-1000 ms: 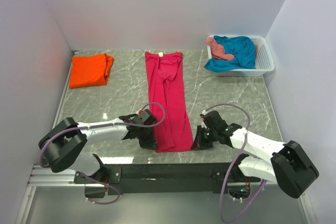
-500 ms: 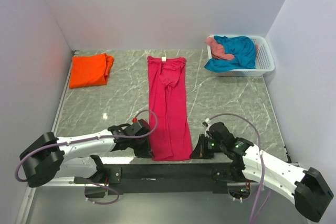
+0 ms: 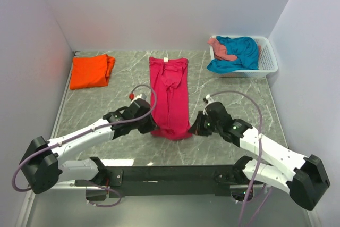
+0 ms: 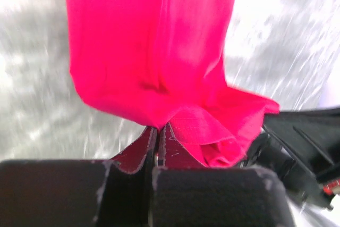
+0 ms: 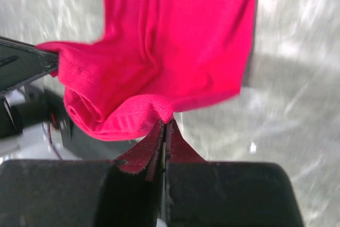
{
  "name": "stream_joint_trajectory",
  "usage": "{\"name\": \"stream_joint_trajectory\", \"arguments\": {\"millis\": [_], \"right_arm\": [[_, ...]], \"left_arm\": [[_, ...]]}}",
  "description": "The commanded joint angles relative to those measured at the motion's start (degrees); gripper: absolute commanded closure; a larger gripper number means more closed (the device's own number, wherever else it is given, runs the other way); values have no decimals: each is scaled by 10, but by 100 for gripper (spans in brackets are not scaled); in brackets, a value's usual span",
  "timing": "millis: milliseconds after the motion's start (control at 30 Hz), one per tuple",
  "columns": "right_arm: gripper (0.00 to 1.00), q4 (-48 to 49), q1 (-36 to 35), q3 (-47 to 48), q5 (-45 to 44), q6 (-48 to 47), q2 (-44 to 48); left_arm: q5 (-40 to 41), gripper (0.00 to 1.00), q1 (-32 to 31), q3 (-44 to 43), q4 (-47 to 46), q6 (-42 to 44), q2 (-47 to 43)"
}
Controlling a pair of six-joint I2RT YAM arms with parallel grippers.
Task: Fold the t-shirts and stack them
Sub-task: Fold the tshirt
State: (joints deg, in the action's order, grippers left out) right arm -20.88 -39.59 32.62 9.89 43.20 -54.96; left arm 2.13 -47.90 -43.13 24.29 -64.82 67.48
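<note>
A magenta-pink t-shirt (image 3: 170, 93) lies lengthwise in the middle of the table, folded into a long strip. Its near hem is lifted off the table and curls up. My left gripper (image 3: 151, 129) is shut on the hem's left corner, and the pinched cloth (image 4: 175, 115) rises straight from the closed tips. My right gripper (image 3: 193, 129) is shut on the right corner, where the hem (image 5: 154, 107) bunches above its tips. An orange t-shirt (image 3: 92, 70) lies folded at the far left. A teal-blue t-shirt (image 3: 240, 52) and a salmon-pink one (image 3: 221, 48) sit crumpled in the basket.
The white slatted basket (image 3: 269, 59) stands at the far right corner. White walls close in the table on the left, back and right. The black mounting rail (image 3: 170, 175) runs along the near edge.
Both grippers first drew the shirt's near hem toward the near edge. They have now lifted it and carried it away from the edge, over the shirt. The right gripper closed on its corner.
</note>
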Motion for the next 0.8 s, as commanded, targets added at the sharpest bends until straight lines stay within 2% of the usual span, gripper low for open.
{"name": "stream_joint_trajectory", "arguments": {"millis": [0, 133, 367, 767], "right_arm": [[100, 27, 24, 54, -51, -43, -42], [100, 52, 48, 104, -56, -57, -89], [100, 87, 88, 191, -59, -87, -176], [100, 116, 160, 293, 26, -112, -313]], "left_arm": [[23, 100, 32, -39, -50, 55, 26], [33, 100, 81, -90, -45, 82, 77], [6, 100, 132, -178, -64, 126, 159], [-9, 100, 198, -272, -61, 167, 269]]}}
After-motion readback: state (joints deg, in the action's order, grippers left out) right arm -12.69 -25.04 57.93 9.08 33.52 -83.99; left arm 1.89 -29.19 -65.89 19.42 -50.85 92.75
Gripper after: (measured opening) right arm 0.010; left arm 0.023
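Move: The pink shirt's hem is already pinched at its two corners, some 10 cm above the table. The middle of its body, over which the hem is taken, lies about 20 cm ahead of the left hand and 6 cm to its right, and about 21 cm ahead of the right hand and 10 cm to its left. The collar tag is roughly 42 cm ahead of the left hand, 4 cm right; the folded orange shirt some 36 cm ahead of that hand, 37 cm left. The basket stands about 39 cm ahead of the right hand, 31 cm right. The raised hem of the pink shirt is carried forward over the shirt's own body towards the collar, some 17 cm, both arms travelling side by side with shut fingers keeping hold of the corners. The left hand stays nearly level while the right climbs about 4 cm; both slow near the end, fingertips tilting up and swinging forward by roughly 10 degrees. ##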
